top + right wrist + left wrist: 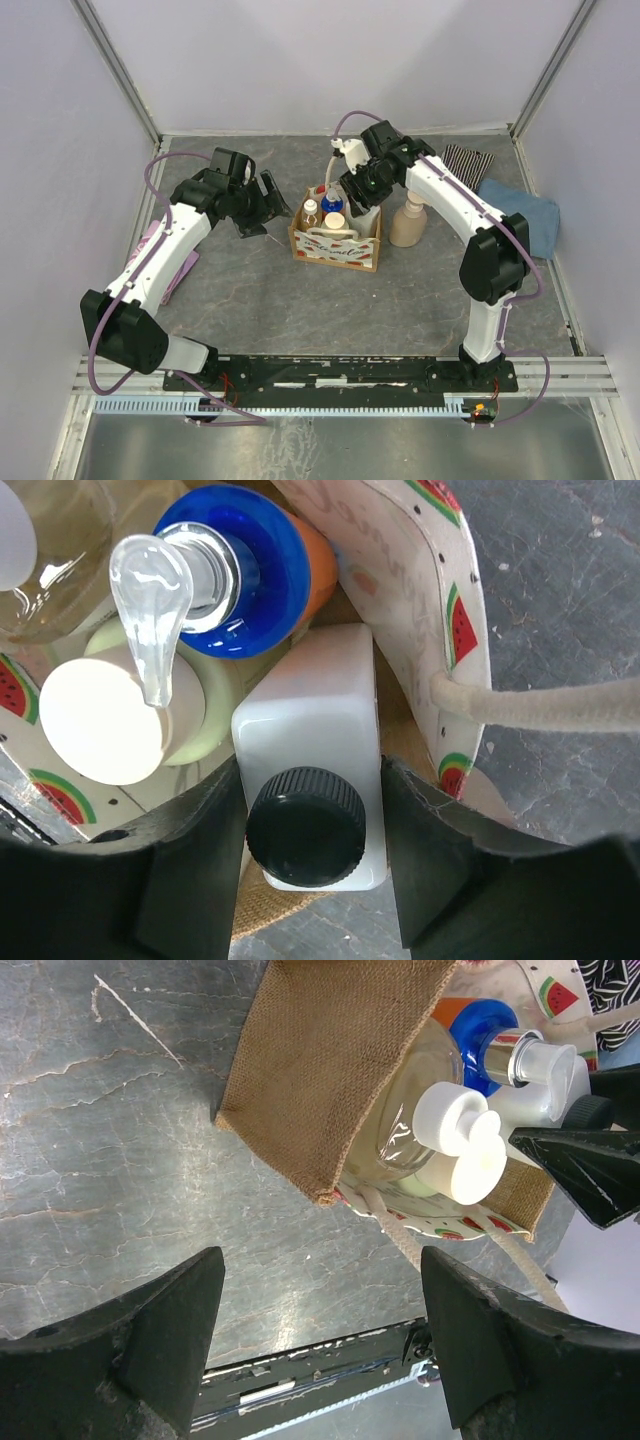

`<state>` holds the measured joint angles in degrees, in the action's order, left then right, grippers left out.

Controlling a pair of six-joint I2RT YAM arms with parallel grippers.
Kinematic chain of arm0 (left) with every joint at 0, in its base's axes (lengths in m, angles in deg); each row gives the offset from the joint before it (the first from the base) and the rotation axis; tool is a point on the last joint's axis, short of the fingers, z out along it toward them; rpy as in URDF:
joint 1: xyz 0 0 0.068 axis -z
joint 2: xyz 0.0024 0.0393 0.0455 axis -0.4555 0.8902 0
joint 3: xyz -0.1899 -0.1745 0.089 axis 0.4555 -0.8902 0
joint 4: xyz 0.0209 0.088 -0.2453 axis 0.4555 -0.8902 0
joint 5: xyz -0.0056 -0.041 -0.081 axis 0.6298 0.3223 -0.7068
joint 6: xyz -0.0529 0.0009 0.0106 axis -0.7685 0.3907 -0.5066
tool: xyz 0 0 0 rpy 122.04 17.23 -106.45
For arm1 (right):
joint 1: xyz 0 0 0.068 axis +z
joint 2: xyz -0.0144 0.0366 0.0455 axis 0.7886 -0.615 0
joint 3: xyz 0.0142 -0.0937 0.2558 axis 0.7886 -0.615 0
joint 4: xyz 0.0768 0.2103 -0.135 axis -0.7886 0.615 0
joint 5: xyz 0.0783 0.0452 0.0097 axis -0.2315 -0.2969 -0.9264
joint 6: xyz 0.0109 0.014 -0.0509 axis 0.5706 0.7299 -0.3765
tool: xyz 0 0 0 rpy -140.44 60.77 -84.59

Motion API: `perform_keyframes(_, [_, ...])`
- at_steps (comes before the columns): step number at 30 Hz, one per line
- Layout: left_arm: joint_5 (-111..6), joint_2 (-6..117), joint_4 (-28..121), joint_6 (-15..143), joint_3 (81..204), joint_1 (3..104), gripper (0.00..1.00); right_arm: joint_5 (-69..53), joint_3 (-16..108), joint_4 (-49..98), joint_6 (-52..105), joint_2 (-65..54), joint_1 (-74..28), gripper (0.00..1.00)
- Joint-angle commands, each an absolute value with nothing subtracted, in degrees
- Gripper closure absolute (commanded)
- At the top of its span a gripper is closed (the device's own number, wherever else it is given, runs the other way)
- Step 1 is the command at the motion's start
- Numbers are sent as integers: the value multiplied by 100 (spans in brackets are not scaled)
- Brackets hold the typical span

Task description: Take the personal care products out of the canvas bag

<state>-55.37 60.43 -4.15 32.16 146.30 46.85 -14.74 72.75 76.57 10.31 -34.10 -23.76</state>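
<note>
The canvas bag (335, 250) stands mid-table with watermelon prints; its burlap side (320, 1070) faces the left wrist view. Inside it are an orange bottle with a blue pump (225, 565), a white-capped whitish bottle (100, 720), a clear yellowish bottle (420, 1090) and a white square bottle with a black cap (310, 720). My right gripper (310, 780) reaches into the bag from above, its jaws pressed on both sides of the white square bottle. A beige pump bottle (408, 222) stands on the table right of the bag. My left gripper (322, 1270) hovers open left of the bag, holding nothing.
A pink folded cloth (165, 262) lies by the left wall under the left arm. A blue cloth (522, 215) and a striped cloth (470, 158) lie at the back right. The bag's rope handle (540, 705) hangs over its front side.
</note>
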Motion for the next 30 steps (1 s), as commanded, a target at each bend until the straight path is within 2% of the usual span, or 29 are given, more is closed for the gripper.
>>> perform_keyframes(1, [-5698,5990,-141,3052,14686,4714,15,-1288,7757,7870,1353,-3196,-2365,51])
perform_keyframes(5, [-5726,6028,-133,3027,14723,4714,15,-1126,8302,7925,1559,-2938,-2363,56])
perform_keyframes(17, [-5725,5960,-113,3034,14649,4711,15,-143,10765,8655,2003,-3127,-2418,56])
perform_keyframes(23, [-5685,5864,-106,3043,14558,4712,15,98,10637,8058,2497,-2824,-2831,56])
perform_keyframes(30, [-5657,5887,123,3025,14531,4714,15,366,10552,8269,2580,-2957,-3225,55])
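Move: The right hand already pinches the upper part of the black-capped white bottle in the canvas bag; the bottle's middle is about 6 cm straight below it. The blue pump bottle stands roughly 6 cm left and 1 cm ahead, the cream-capped bottle 6 cm left and 4 cm back. Outside the bag, the tan pump bottle is some 10 cm right and 3 cm back. From the idle left hand, the white bottle lies about 17 cm right, 2 cm ahead and 11 cm lower. Still pinching the white bottle, the right hand lifts it about 18 cm, drifting forward, then swings right. ##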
